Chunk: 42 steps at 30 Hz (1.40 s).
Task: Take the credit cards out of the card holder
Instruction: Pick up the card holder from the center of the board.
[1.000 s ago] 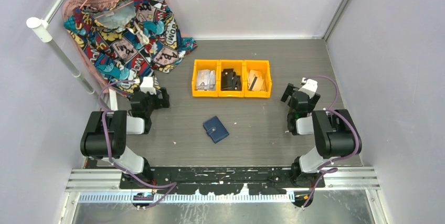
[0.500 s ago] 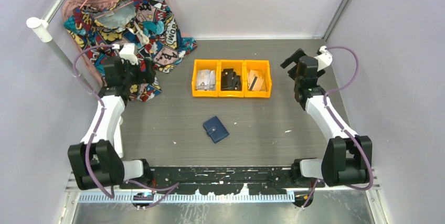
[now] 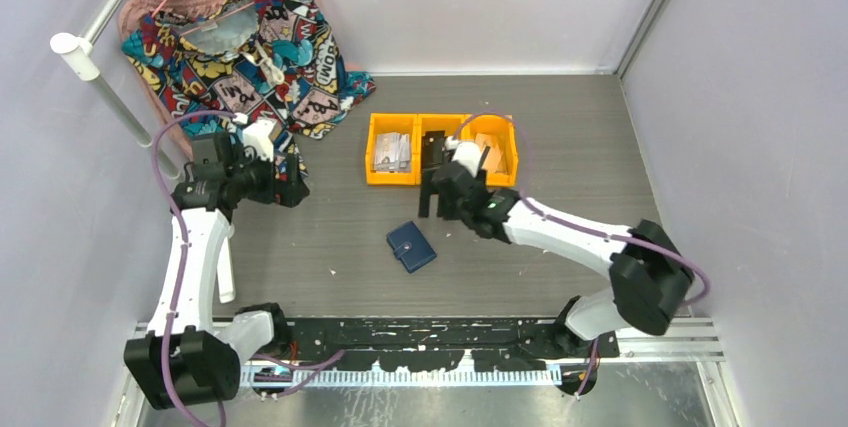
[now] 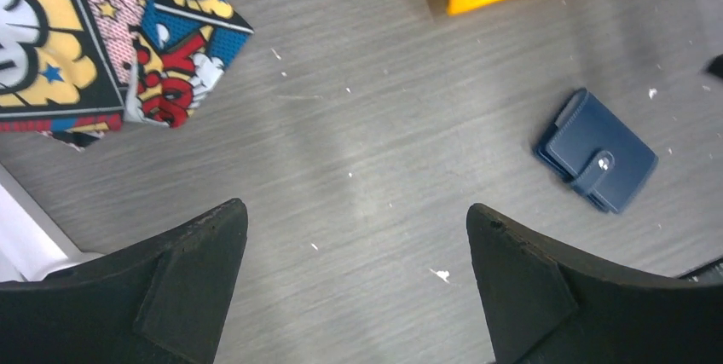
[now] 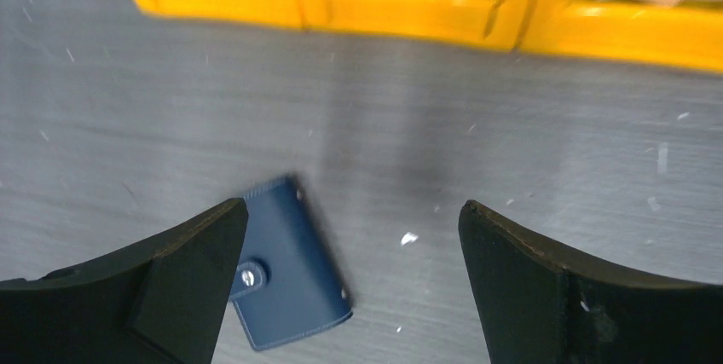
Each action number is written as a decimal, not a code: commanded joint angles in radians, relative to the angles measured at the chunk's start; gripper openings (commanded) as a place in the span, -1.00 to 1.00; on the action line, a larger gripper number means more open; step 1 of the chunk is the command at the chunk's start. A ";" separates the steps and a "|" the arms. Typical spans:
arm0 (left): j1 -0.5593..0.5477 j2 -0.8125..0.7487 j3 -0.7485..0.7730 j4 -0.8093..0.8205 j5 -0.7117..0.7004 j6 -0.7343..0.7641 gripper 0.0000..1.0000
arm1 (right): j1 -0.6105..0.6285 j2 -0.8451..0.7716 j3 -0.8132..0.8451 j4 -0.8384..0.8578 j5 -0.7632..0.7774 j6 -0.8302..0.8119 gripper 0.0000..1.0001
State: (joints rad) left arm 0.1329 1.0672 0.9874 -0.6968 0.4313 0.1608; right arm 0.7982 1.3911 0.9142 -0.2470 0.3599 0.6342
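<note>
The card holder (image 3: 411,246) is a small navy wallet lying shut on the grey table, its snap tab fastened. The credit cards are hidden inside it. My right gripper (image 3: 432,201) hangs open just behind and to the right of the holder. In the right wrist view the holder (image 5: 290,270) lies under the left finger of the right gripper (image 5: 351,206), apart from it. My left gripper (image 3: 288,187) is open over bare table at the left, well away from the holder. The left wrist view shows the holder (image 4: 597,151) far right of the open left gripper (image 4: 354,210).
Three joined yellow bins (image 3: 441,150) stand behind the holder, holding grey papers, black items and tan pieces. A comic-print cloth (image 3: 250,57) hangs on a white rail (image 3: 110,97) at the back left. Walls close in on both sides.
Both arms unfolded from near their bases. The right arm swung to the back right, then across to the centre beside the holder. The left arm reached back left, then came nearer. The holder stayed put.
</note>
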 commanded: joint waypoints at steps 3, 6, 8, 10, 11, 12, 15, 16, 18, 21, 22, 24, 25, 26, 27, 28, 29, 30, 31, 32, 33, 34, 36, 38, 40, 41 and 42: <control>-0.003 -0.029 0.065 -0.208 0.103 0.059 0.99 | 0.166 0.165 0.084 -0.043 0.088 0.025 0.99; -0.003 -0.017 0.092 -0.273 0.112 0.068 0.99 | 0.208 0.216 0.079 -0.004 0.064 0.023 0.99; -0.004 -0.021 0.102 -0.299 0.106 0.078 0.99 | 0.233 0.243 0.080 0.003 0.052 0.021 0.99; -0.003 -0.032 0.108 -0.317 0.102 0.087 0.99 | 0.251 0.265 0.078 0.002 0.038 0.021 0.99; -0.003 -0.037 0.110 -0.326 0.108 0.089 0.99 | 0.257 0.276 0.075 0.005 0.036 0.022 0.99; -0.003 -0.042 0.112 -0.337 0.117 0.093 0.99 | 0.262 0.282 0.070 0.010 0.033 0.016 0.99; -0.003 -0.052 0.119 -0.372 0.150 0.108 0.99 | 0.267 0.296 0.061 0.026 0.007 0.004 0.99; -0.003 -0.053 0.122 -0.383 0.158 0.113 0.99 | 0.267 0.305 0.061 0.028 -0.002 0.000 0.99; -0.003 -0.055 0.125 -0.393 0.155 0.117 0.99 | 0.269 0.313 0.059 0.038 -0.025 -0.007 0.99; -0.003 -0.058 0.129 -0.404 0.147 0.129 0.99 | 0.271 0.289 0.040 0.063 -0.063 -0.010 0.99; -0.003 -0.059 0.130 -0.407 0.144 0.133 0.99 | 0.272 0.274 0.032 0.070 -0.077 -0.015 0.99; -0.003 -0.061 0.129 -0.414 0.145 0.137 0.99 | 0.272 0.244 0.019 0.076 -0.110 -0.028 0.99; -0.003 -0.060 0.129 -0.418 0.147 0.140 0.99 | 0.271 0.235 0.013 0.078 -0.131 -0.036 0.99; -0.003 -0.059 0.129 -0.424 0.154 0.142 0.99 | 0.272 0.228 0.009 0.075 -0.149 -0.043 0.99; -0.003 -0.058 0.131 -0.429 0.160 0.143 0.99 | 0.272 0.226 0.005 0.072 -0.166 -0.049 0.99; -0.003 -0.057 0.132 -0.435 0.166 0.144 0.99 | 0.271 0.226 -0.002 0.065 -0.178 -0.053 0.99; -0.003 -0.055 0.134 -0.441 0.174 0.145 0.99 | 0.272 0.228 -0.008 0.062 -0.183 -0.056 0.99; -0.003 -0.055 0.138 -0.447 0.178 0.145 0.99 | 0.272 0.227 -0.019 0.062 -0.188 -0.056 0.99; -0.004 -0.054 0.143 -0.453 0.186 0.146 0.99 | 0.271 0.225 -0.032 0.066 -0.187 -0.055 0.99; -0.003 -0.052 0.146 -0.458 0.193 0.146 0.99 | 0.272 0.221 -0.044 0.072 -0.188 -0.053 0.99; -0.003 -0.053 0.150 -0.465 0.200 0.145 0.99 | 0.273 0.218 -0.055 0.078 -0.195 -0.051 0.99; -0.003 -0.052 0.154 -0.472 0.209 0.145 0.99 | 0.273 0.216 -0.062 0.079 -0.198 -0.054 0.99; -0.003 -0.049 0.162 -0.486 0.222 0.144 0.99 | 0.278 0.211 -0.070 0.077 -0.205 -0.062 0.99; -0.003 -0.047 0.168 -0.497 0.233 0.142 0.99 | 0.284 0.209 -0.071 0.070 -0.202 -0.072 0.99; -0.005 -0.048 0.171 -0.504 0.241 0.136 0.99 | 0.292 0.212 -0.068 0.066 -0.192 -0.084 0.99; -0.006 -0.049 0.171 -0.505 0.245 0.131 0.99 | 0.300 0.217 -0.063 0.059 -0.179 -0.091 0.99; -0.006 -0.051 0.169 -0.505 0.247 0.126 0.99 | 0.309 0.225 -0.058 0.052 -0.160 -0.101 0.99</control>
State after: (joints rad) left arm 0.1318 1.0271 1.1172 -1.1744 0.6250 0.2951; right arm 1.0779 1.6276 0.8570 -0.1711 0.1829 0.5663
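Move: Behind and to the left of the open right hand lies the card holder, roughly 10 cm back, 9 cm left and 12 cm below. The yellow tray's middle is about 11 cm ahead of that hand, 2 cm left and 11 cm down; the silver packets in its left compartment sit equally far ahead but about 12 cm left. From the left hand the card holder is some 25 cm right, 9 cm back and 18 cm below. Swooping back about 11 cm, down 10 and left 8, the right hand leaves the tray for the card holder. Most of the drop comes early; then it eases back almost level, turning some 25 degrees counter-clockwise overall so its wide-open fingers come astride the holder, just above or at the table. The left hand, open and high, draws back about 9 cm and slightly right, tipping down. ##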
